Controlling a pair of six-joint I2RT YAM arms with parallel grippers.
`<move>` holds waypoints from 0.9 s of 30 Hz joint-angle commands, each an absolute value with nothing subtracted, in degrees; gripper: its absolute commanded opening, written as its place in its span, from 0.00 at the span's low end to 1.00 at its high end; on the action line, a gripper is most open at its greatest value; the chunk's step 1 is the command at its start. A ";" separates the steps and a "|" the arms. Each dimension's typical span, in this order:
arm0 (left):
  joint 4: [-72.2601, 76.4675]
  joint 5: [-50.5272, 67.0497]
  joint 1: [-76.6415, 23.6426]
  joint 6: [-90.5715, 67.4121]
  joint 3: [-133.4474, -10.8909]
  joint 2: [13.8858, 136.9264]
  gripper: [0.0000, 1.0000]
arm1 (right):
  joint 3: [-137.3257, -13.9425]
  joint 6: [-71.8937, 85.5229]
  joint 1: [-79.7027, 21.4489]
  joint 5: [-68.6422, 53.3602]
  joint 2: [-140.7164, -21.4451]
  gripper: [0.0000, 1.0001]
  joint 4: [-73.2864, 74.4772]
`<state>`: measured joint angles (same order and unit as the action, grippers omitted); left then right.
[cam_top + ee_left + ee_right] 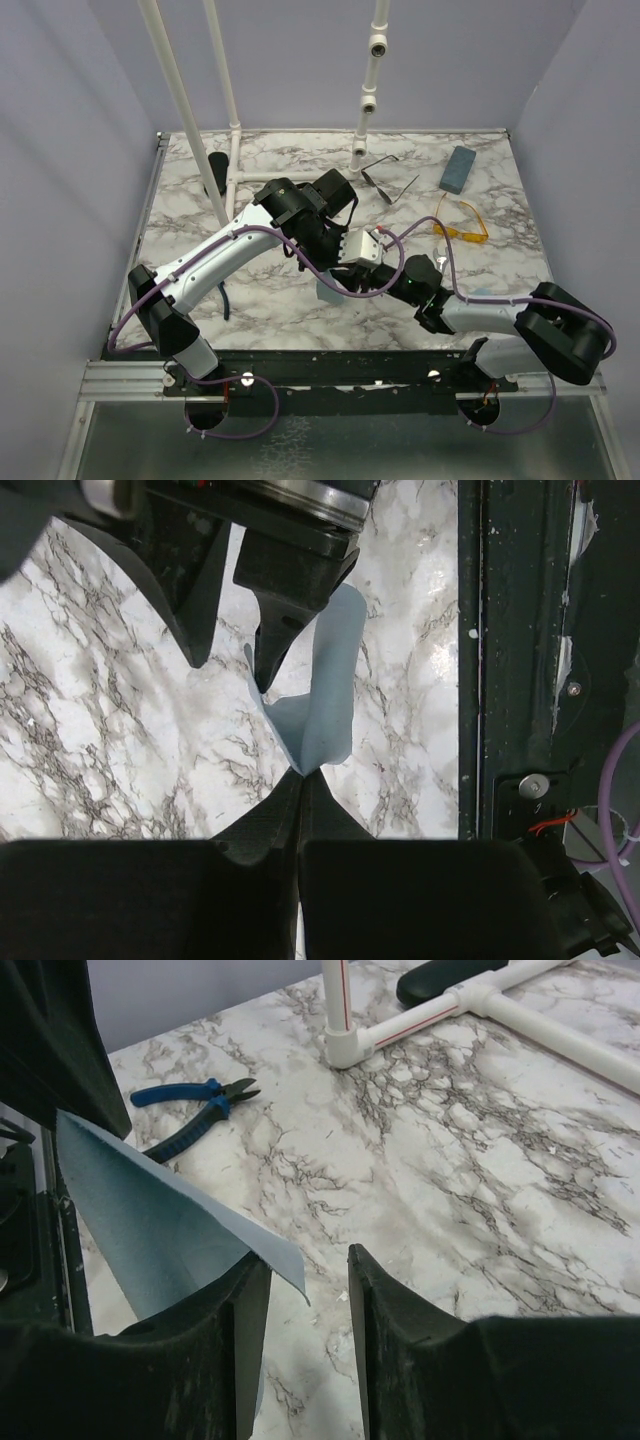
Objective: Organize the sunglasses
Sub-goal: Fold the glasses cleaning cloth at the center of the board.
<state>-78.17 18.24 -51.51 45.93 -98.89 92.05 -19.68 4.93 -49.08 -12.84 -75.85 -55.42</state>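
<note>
Two pairs of sunglasses lie at the back right of the table: a thin dark wire pair (388, 181) and a translucent yellow-orange pair (461, 226). Both grippers are well away from them, meeting near the table's middle front. My left gripper (300, 776) is shut on the top corner of a light blue cloth (322, 685), which hangs down from its tips. My right gripper (308, 1272) is open. A corner of the same cloth (160, 1228) drapes over its left finger (245, 1305) and pokes into the gap. In the top view the cloth (326, 291) shows below the two wrists.
A blue-grey oblong case (457, 168) lies at the back right. A black oval case (217, 170) sits at the back left beside a white pipe frame (236, 150). Blue-handled pliers (192, 1108) lie on the marble. The table's dark front rail (520, 680) is close by.
</note>
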 commanded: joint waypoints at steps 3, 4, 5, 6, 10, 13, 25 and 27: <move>-79.45 19.66 -51.88 47.09 -100.34 91.53 0.00 | -20.17 5.17 -49.46 -15.57 -78.33 0.39 -58.80; -79.45 19.49 -51.88 47.17 -100.27 91.53 0.00 | -20.25 5.24 -49.46 -15.80 -78.47 0.38 -58.80; -79.45 19.37 -51.94 47.19 -100.20 91.48 0.00 | -20.30 5.35 -49.44 -16.10 -78.48 0.35 -58.84; -79.45 19.26 -51.89 47.15 -100.00 91.42 0.00 | -20.30 5.41 -49.47 -16.13 -78.42 0.28 -58.80; -79.45 19.06 -51.87 46.91 -99.65 91.33 0.00 | -19.64 5.41 -49.43 -14.77 -76.69 0.04 -58.61; -78.23 17.13 -51.92 45.87 -98.43 91.24 0.00 | -19.49 5.06 -49.44 -13.07 -74.63 0.01 -55.79; -67.44 0.97 -51.62 41.66 -88.39 89.53 0.00 | -29.70 5.69 -49.46 -9.29 -71.18 0.01 -26.89; -65.97 0.38 -51.41 41.70 -86.84 89.09 0.00 | -31.78 6.04 -49.40 -9.45 -72.14 0.01 -23.80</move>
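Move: The cloth hangs from the left hand's shut fingers. Its free edge is about 4 cm ahead of the left hand, 3 cm to its right and 6 cm lower, and lies between the right hand's half-open fingers, about 1 cm back of that hand's point. The blue pliers lie on the table some 33 cm left of the right hand, 1 cm back and 15 cm below; the wrench lies about 25 cm to its right, roughly level, also 15 cm below. The right hand sinks about 1 cm as its half-open fingers close fully and pinch the cloth's free edge, then, after a small lift, goes down and slightly forward and right while its fingers tip downward some 15 degrees. The left hand keeps its pinch and holds still at first, then carries its end of the cloth about 5 cm forward, left and down together, away sideways from the right hand, its fingertips swinging forward and left. ##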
